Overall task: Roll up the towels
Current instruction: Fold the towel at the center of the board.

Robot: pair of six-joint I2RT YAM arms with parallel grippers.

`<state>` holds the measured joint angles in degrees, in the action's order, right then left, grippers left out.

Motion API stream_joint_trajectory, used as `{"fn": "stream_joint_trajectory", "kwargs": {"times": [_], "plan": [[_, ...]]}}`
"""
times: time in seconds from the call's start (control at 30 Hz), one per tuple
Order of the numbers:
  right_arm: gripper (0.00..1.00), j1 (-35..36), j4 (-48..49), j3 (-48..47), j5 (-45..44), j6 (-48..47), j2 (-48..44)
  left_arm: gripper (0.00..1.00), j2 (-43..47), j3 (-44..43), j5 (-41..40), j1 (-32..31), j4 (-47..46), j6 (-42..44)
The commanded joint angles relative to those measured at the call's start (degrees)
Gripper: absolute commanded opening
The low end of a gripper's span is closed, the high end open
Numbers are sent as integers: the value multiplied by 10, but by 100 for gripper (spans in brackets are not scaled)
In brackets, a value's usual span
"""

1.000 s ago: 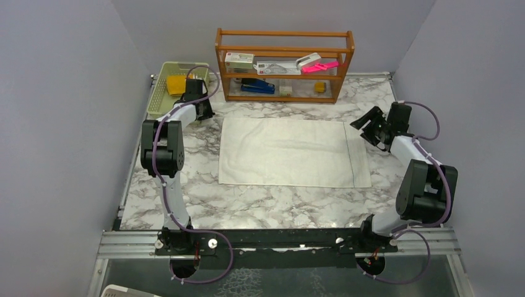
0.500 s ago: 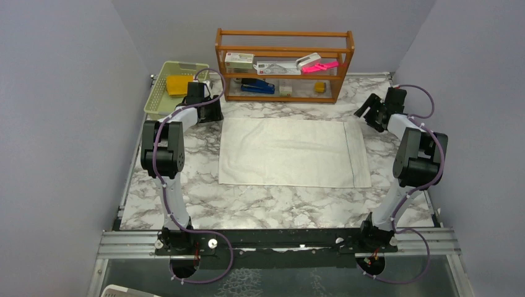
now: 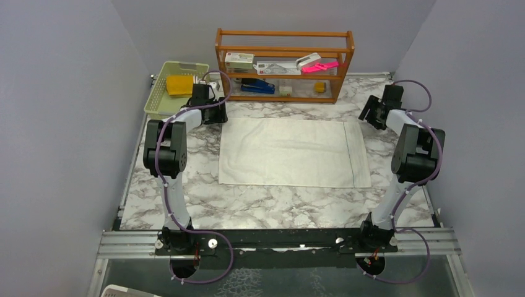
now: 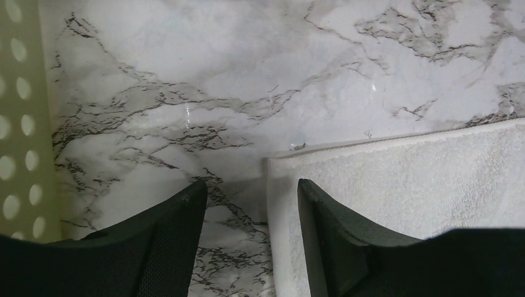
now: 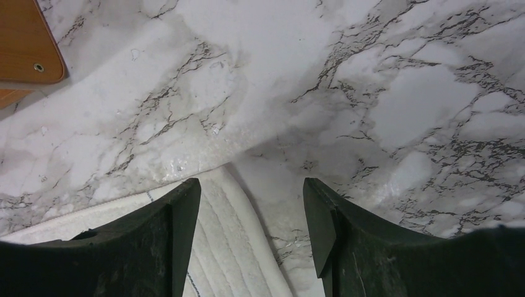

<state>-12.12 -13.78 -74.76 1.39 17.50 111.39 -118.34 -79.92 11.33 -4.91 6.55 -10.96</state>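
Note:
The cream-white towel (image 3: 291,151) lies flat in the middle of the marble table. Its far-left corner (image 4: 278,170) sits between the fingers of my left gripper (image 3: 215,115), which hangs open above it with one fingertip (image 4: 189,201) over bare marble and the other over cloth. My right gripper (image 3: 371,115) is open over the towel's stitched far-right corner (image 5: 226,204), holding nothing. The mustard-yellow towel (image 3: 179,85) lies in the green basket (image 3: 160,99).
A wooden shelf rack (image 3: 283,65) with small items stands at the back; its foot (image 5: 25,43) shows in the right wrist view. The basket wall (image 4: 21,124) is just left of my left gripper. Grey walls close in both sides.
My left gripper opened and moved slightly to the white towel's far-left corner. My right arm turned and lowered a little near the towel's far-right corner.

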Motion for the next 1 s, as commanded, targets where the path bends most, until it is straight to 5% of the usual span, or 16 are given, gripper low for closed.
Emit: {"fn": "stream_joint_trajectory", "kwargs": {"times": [0.0,0.37,0.6,0.97], "plan": [[62,6,-12,-10,-21,-20,10,59,-15,2,-5,-19,1,18],[62,7,-13,-13,-11,-16,0,49,-38,7,-125,-55,39,45],[62,8,-11,-8,-24,-23,5,0,-58,-7,-134,-56,50,47],[62,28,-20,-34,-55,-36,37,0,-36,-19,-127,-56,61,53]]}}
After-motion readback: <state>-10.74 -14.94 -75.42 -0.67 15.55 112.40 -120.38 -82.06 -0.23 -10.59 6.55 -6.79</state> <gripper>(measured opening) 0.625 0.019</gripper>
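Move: The white towel's far left corner lies right at the left fingertips, about 1 cm ahead, 1 cm to the right and 1 cm below. The green basket's middle is some 18 cm left and 11 cm ahead at much the same height, and the wooden rack's middle is about 25 cm right, 13 cm ahead and 8 cm up. For the right hand, the towel's far right corner is about 2 cm ahead, 3 cm left and 2 cm below, and the far left corner some 55 cm left, about 1 cm ahead and 2 cm lower. The left hand slides about 1.5 cm right so its open fingers straddle the white towel's far left corner, sinks about 1 cm while rolling some 10 degrees left side up, then edges just under 1 cm forward as the fingers shut fully and pinch the corner. The right hand stays open and empty just above and beside the far right corner, barely drifting until it begins to sink by about half a centimetre at the very end. ##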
